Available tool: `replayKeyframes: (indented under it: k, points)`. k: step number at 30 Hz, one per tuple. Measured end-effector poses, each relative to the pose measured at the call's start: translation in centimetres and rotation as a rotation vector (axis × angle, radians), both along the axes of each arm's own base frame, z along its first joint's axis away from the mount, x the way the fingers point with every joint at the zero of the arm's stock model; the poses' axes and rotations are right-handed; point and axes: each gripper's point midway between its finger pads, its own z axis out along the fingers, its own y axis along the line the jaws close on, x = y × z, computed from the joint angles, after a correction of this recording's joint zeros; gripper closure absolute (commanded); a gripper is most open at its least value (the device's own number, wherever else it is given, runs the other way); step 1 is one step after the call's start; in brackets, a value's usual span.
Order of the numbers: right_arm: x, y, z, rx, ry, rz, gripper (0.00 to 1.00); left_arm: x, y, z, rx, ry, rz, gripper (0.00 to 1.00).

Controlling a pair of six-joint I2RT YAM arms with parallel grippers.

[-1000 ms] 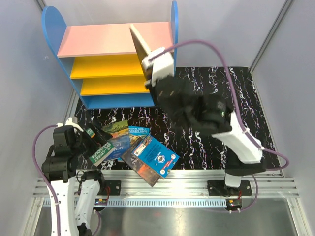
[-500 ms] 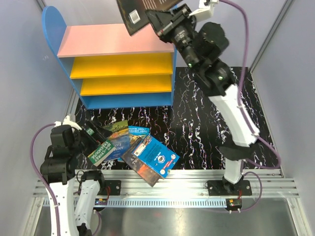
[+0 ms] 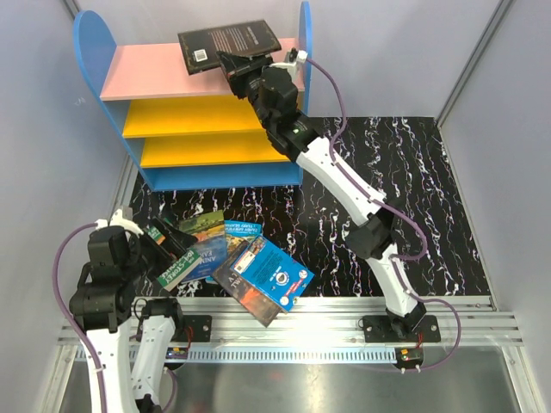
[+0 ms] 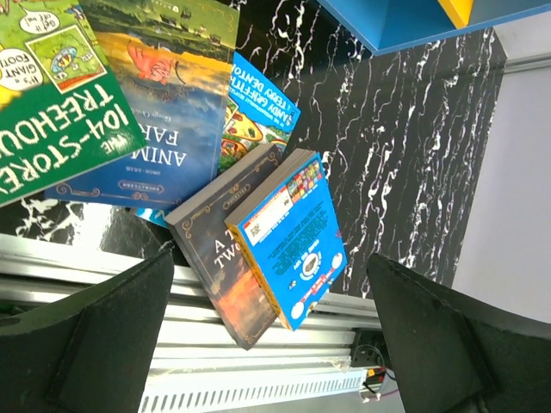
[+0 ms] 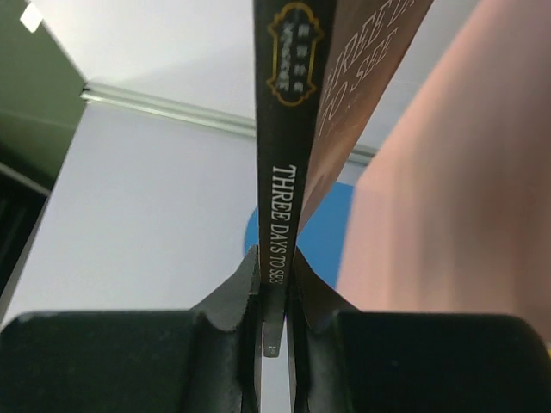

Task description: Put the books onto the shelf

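My right gripper (image 3: 238, 62) (image 5: 274, 292) is shut on a dark book (image 3: 228, 41) with white lettering on its spine (image 5: 280, 172). It holds the book roughly flat over the pink top board (image 3: 164, 70) (image 5: 465, 215) of the shelf (image 3: 200, 129); I cannot tell whether book and board touch. Several other books lie fanned at the front left: a green one (image 3: 176, 263) (image 4: 52, 129), a blue Animal Farm (image 3: 207, 241) (image 4: 155, 112), a dark one (image 4: 219, 258) and a bright blue one (image 3: 277, 275) (image 4: 288, 237). My left gripper (image 3: 168, 241) (image 4: 271, 344) hangs open above that pile, holding nothing.
A black marbled mat (image 3: 387, 172) (image 4: 387, 129) covers the table in front of the shelf. A metal rail (image 3: 327, 314) (image 4: 284, 361) runs along the near edge, and some books overhang it. Grey walls close in on all sides.
The right arm swung the dark book from in front of the shelf up high, then brought it down flat over the pink top board. The left arm has barely moved.
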Motion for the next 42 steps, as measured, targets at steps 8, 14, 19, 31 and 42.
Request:
replayKeyframes:
  k: [8,14,19,31,42]
  points:
    - [1.4,-2.0,-5.0,-0.049,0.14,-0.218,1.0,-0.5,-0.5,1.8,-0.013,-0.042,-0.024,0.01]
    - [-0.7,-4.5,-3.2,-0.006,0.172,-0.364,1.0,-0.6,-0.8,1.8,-0.026,-0.036,-0.039,0.01]
    - [-1.7,-5.0,-1.9,0.04,0.152,-0.37,1.0,-0.7,-1.1,4.0,-0.034,-0.063,-0.052,0.01]
    - [-2.2,-2.6,-3.8,-0.441,0.075,-0.215,1.0,-0.9,-1.2,5.5,-0.032,-0.101,-0.058,0.01]
    - [-5.1,-8.5,-3.1,-0.972,-0.046,-0.283,1.0,-1.1,-1.3,4.4,-0.038,-0.065,-0.057,0.02]
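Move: The right hand holds Three Days to See over the top shelf; that shelf's right end lies some 13 cm to its right, 3 cm ahead and 8 cm below. The right side panel is about 17 cm right, 3 cm ahead and 4 cm below. From the left hand, the shelf's right end is roughly 36 cm ahead, 25 cm right and 20 cm up. Right hand carries the pinched book 9 cm rightward, 5 back, rolling left side 55 degrees down; left rises. ##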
